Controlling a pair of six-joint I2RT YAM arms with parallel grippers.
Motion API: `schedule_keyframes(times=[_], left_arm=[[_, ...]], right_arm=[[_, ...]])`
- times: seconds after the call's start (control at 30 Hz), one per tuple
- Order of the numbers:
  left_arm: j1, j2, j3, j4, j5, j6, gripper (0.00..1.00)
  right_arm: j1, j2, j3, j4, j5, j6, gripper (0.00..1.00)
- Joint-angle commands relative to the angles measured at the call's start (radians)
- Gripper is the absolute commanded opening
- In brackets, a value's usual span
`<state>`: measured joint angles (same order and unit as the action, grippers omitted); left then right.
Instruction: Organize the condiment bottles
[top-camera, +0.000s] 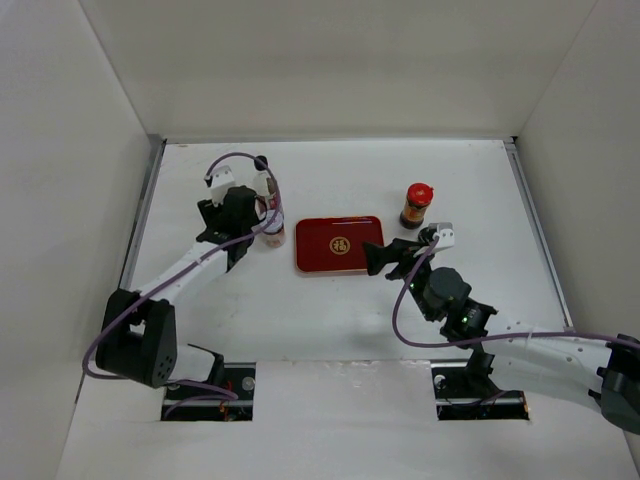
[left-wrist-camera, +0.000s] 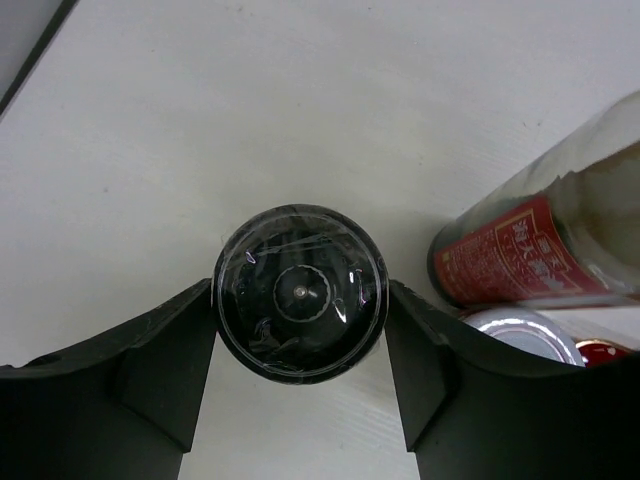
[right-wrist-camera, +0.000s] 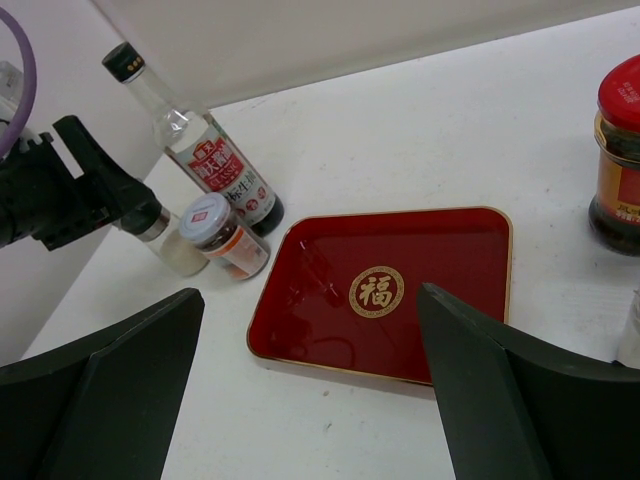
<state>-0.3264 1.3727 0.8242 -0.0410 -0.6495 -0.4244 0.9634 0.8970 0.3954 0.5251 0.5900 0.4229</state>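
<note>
My left gripper (left-wrist-camera: 300, 300) is shut on a short black-lidded jar (left-wrist-camera: 300, 290) standing on the table, one finger on each side of the lid. In the top view that gripper (top-camera: 258, 226) hides the jar. Just beside it stand a tall slim clear bottle (left-wrist-camera: 540, 250) with a black cap and red-white label (right-wrist-camera: 215, 170) and a grey-lidded jar (right-wrist-camera: 222, 235). A squat red-capped jar (top-camera: 416, 205) stands alone right of the red tray (top-camera: 305, 244). My right gripper (right-wrist-camera: 310, 292) is open and empty above the tray's near edge.
The red tray (right-wrist-camera: 300, 240) with a gold emblem holds nothing. White walls enclose the table on three sides. A pale object (right-wrist-camera: 630, 330) is cut off at the right edge of the right wrist view. The left arm's purple cable loops over the bottle group.
</note>
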Motion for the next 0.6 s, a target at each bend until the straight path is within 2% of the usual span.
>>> schedule_keyframes(times=[0.0,0.17,0.27,0.43,0.57], left_arm=[[-0.047,-0.185,-0.013,0.012,-0.100,0.019,0.44],[-0.156,-0.430,-0.013,-0.129,-0.171,0.056,0.42],[-0.274,-0.480,0.053,-0.186,-0.173,0.038,0.42],[-0.475,-0.310,0.197,-0.087,-0.170,0.044,0.42],[-0.498,-0.112,0.279,0.071,-0.093,0.088,0.42]], right_arm=[[-0.002,0.000,0.017,0.039,-0.015,0.010,0.94],[-0.002,0.011,0.020,0.044,-0.015,0.011,0.94],[-0.002,0.020,0.016,0.055,-0.015,0.016,0.94],[-0.027,-0.024,0.002,0.044,0.025,0.016,0.93],[-0.056,-0.064,-0.021,0.033,0.044,0.020,0.93]])
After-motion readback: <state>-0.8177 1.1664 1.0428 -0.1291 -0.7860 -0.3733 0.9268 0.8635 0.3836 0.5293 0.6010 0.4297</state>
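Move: The left hand already grips the black-capped bottle; the red tray's middle lies about 25 cm to its right, 3 cm nearer the base and 9 cm below. The white-lidded jar stands roughly 8 cm right and 1 cm back, the tall bottle 8 cm right and 6 cm ahead, its middle about level with the hand. From the right hand the tray lies some 9 cm ahead, 10 cm left and 17 cm below. The left hand lifts the gripped bottle some 15 cm, drawing back, then swings 15 right past the jar. ##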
